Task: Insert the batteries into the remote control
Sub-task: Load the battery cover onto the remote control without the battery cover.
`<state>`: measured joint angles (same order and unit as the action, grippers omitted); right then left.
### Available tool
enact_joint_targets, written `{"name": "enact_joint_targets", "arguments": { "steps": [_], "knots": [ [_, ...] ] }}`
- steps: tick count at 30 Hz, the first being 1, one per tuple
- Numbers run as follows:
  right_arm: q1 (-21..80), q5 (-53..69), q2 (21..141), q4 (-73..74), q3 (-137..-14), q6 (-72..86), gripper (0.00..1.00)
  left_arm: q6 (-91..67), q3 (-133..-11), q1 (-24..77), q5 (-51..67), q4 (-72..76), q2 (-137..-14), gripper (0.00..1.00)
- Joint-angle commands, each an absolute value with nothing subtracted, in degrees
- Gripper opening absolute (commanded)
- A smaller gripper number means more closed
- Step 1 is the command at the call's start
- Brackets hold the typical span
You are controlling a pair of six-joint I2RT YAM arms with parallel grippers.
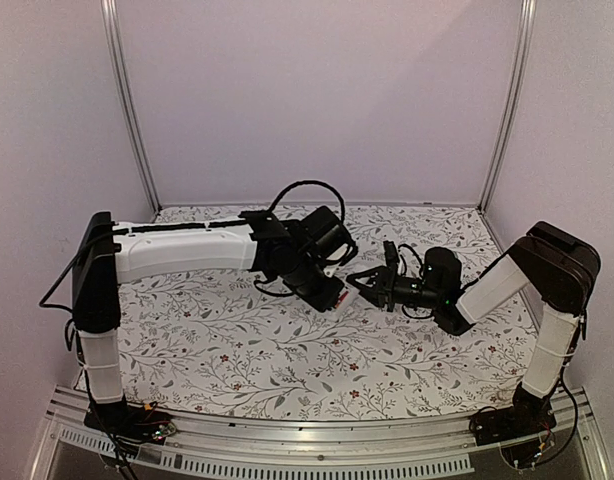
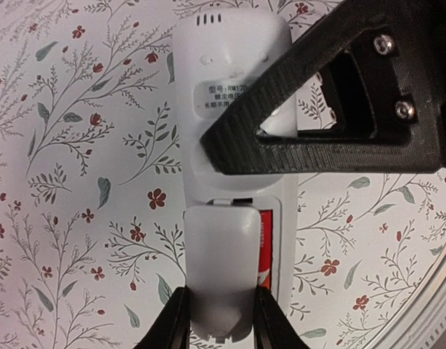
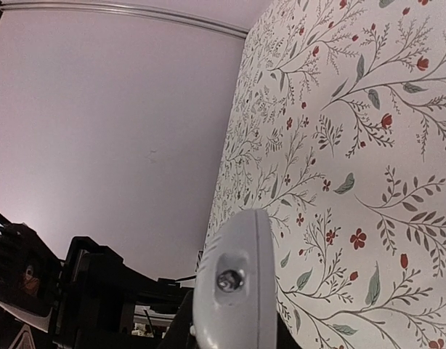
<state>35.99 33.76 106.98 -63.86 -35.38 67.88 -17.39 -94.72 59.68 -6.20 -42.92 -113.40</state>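
The white remote control [image 2: 230, 73] is held back side up above the floral cloth. My right gripper [image 3: 234, 331] is shut on it; the remote's end with its small emitter [image 3: 234, 280] fills the gap, and one black right finger [image 2: 317, 109] crosses the remote's back. My left gripper [image 2: 221, 309] is shut on a white battery cover [image 2: 223, 262], held over the open compartment. The red battery [image 2: 265, 247] shows in the compartment beside the cover. The black battery is hidden. In the top view the left gripper [image 1: 329, 290] and right gripper [image 1: 365, 283] meet at mid-table.
The floral cloth [image 1: 237, 340] covers the table. Plain walls stand at the back and sides, with metal posts [image 1: 127, 100]. A metal rail [image 1: 317, 440] runs along the near edge. The left arm's dark parts [image 3: 85, 291] show close beside the right gripper.
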Motion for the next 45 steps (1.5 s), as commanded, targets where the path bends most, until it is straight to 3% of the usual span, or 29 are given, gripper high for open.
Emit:
{"name": "enact_joint_targets", "arguments": {
  "steps": [1, 24, 37, 45],
  "knots": [
    [36.8, 33.8, 104.7, -65.4, -35.4, 66.9, 0.01, -17.0, -96.1, 59.6, -4.6, -44.1, -114.7, 0.28],
    [37.3, 33.9, 103.6, -65.9, -35.2, 66.2, 0.01, -17.3, -100.1, 59.5, -4.1, -46.5, -118.1, 0.29],
    [37.2, 34.3, 104.3, -68.0, -35.2, 67.9, 0.01, -17.1, -99.9, 59.3, -5.4, -47.0, -117.9, 0.47],
    [37.1, 34.5, 105.1, -68.3, -35.3, 68.4, 0.01, -16.4, -99.4, 59.4, -5.3, -45.8, -115.7, 0.65]
  ]
}}
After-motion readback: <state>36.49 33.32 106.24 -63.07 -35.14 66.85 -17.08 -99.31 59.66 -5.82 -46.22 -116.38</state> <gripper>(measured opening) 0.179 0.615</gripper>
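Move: Just under the left fingertips, which pinch the battery cover, lies the remote's open battery compartment, about 1 cm to the right and 1 cm below. The right fingertips grip the remote some 4 cm ahead of the left hand and 3 cm to its right; the remote's head end lies about 8 cm ahead and 4 cm right. From the right hand, the compartment is some 4 cm back and 2 cm left, 1 cm lower. Easing about 1 cm to the right, with hardly any sinking, the left hand carries the pinched cover sideways over the bared battery and into line with the compartment. There it stops and spreads its fingers from roughly a quarter to more than half open, letting go of the cover. The right hand keeps gripping the remote and holds it nearly still. ##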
